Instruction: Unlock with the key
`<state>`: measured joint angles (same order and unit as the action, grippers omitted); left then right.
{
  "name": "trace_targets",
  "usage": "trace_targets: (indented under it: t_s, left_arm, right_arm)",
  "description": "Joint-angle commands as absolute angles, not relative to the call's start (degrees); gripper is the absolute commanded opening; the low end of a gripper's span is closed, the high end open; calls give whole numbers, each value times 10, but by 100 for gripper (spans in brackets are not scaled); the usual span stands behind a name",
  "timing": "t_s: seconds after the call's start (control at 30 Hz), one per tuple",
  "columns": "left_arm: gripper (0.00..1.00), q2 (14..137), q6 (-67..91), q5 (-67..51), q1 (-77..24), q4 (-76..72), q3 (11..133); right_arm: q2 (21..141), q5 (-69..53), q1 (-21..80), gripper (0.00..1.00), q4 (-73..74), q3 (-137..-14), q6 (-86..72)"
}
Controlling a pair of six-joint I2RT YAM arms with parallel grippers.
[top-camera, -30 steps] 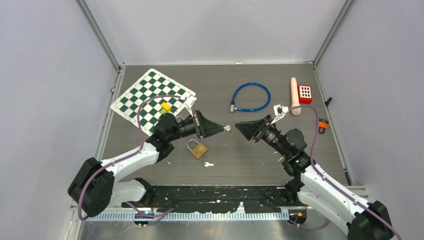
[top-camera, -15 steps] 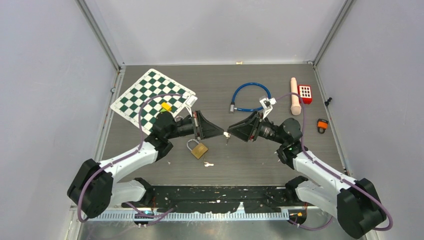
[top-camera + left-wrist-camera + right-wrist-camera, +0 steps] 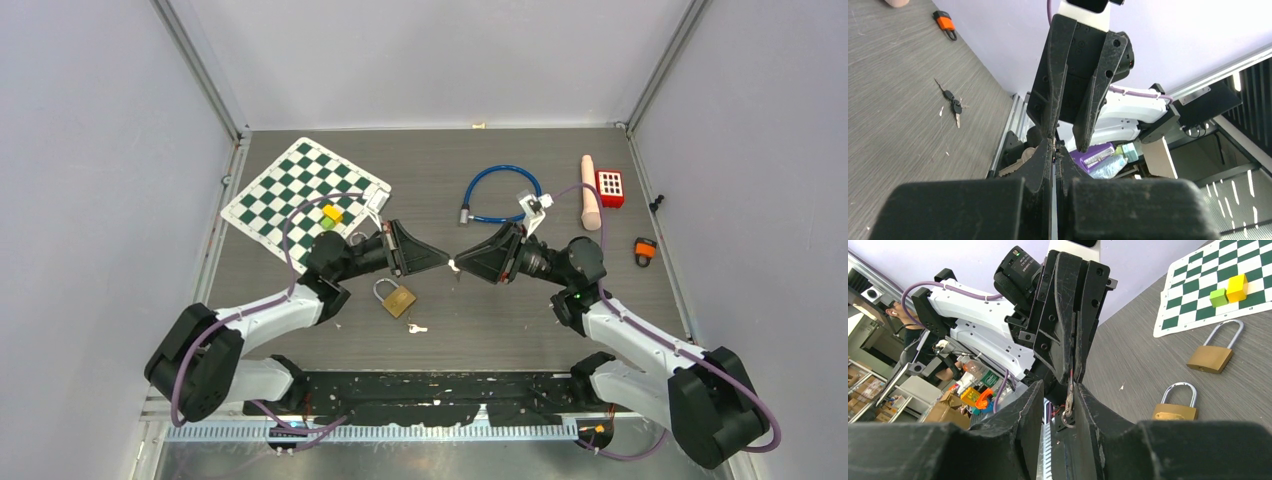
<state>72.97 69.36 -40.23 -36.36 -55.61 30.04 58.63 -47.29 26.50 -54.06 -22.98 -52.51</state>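
Observation:
My left gripper [image 3: 445, 262] is held level above the table, shut on a small silver key [image 3: 453, 265]. In the left wrist view its fingers [image 3: 1045, 165] are pressed together with only a thin metal edge between them. My right gripper [image 3: 462, 265] faces it tip to tip. Its jaws stand apart around the key [image 3: 1068, 400], which hangs with its ring close against one finger [image 3: 1088, 405]. A brass padlock [image 3: 397, 297] lies on the table below the left gripper. The right wrist view shows it [image 3: 1175, 405] and a second brass padlock [image 3: 1213, 352].
A chessboard [image 3: 290, 190] with a yellow block [image 3: 332, 212] and a green block [image 3: 327, 223] lies at back left. A blue cable lock [image 3: 503, 193], a beige cylinder [image 3: 589, 190], a red block [image 3: 609, 187] and an orange padlock [image 3: 645, 250] lie right. A spare key [image 3: 417, 327] lies near the padlock.
The right arm has swung left from mid-table until its fingers straddle the key in the left gripper, and its jaws have narrowed. The left arm has barely moved.

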Motion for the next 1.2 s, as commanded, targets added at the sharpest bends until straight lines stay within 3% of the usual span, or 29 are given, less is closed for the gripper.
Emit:
trace_targets:
  t_s: [0.0, 0.3, 0.77, 0.9, 0.97, 1.17]
  left_arm:
    - [0, 731, 717, -367, -362, -628, 289]
    - [0, 747, 746, -355, -361, -676, 279]
    - [0, 749, 750, -348, -362, -685, 273]
    - [1, 747, 748, -338, -361, -683, 267]
    - [14, 742, 746, -332, -359, -675, 261]
    - [67, 677, 706, -298, -333, -552, 239]
  right_arm:
    - [579, -472, 263, 36, -567, -226, -531]
    - [577, -454, 264, 32, -529, -227, -514]
    - [576, -443, 265, 6, -539, -225, -522]
    - [575, -440, 265, 5, -540, -225, -526]
    - [572, -437, 265, 5, -529, -225, -524]
    - [554, -418, 265, 5, -458, -228, -493]
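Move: The key with its ring sticks out of the left hand's shut fingertips, its middle about 1 cm to that hand's right and 1 cm below. From the right hand it lies roughly 1 cm left and 1 cm below, level fore and aft, between the half-open fingers. Some 25 cm below the right hand are the near padlock, about 11 cm left and 1 cm ahead, and a loose key, 6 cm left and 5 cm back. The right fingers close on the ring end of the key while the left hand still pinches the key, after the right hand has sunk about 1 cm and eased a little forward. Once they have shut, the left fingers let go and spread to about half open; the left hand, which had crept forward, draws off forward and left and dips, some 2 cm in all. ##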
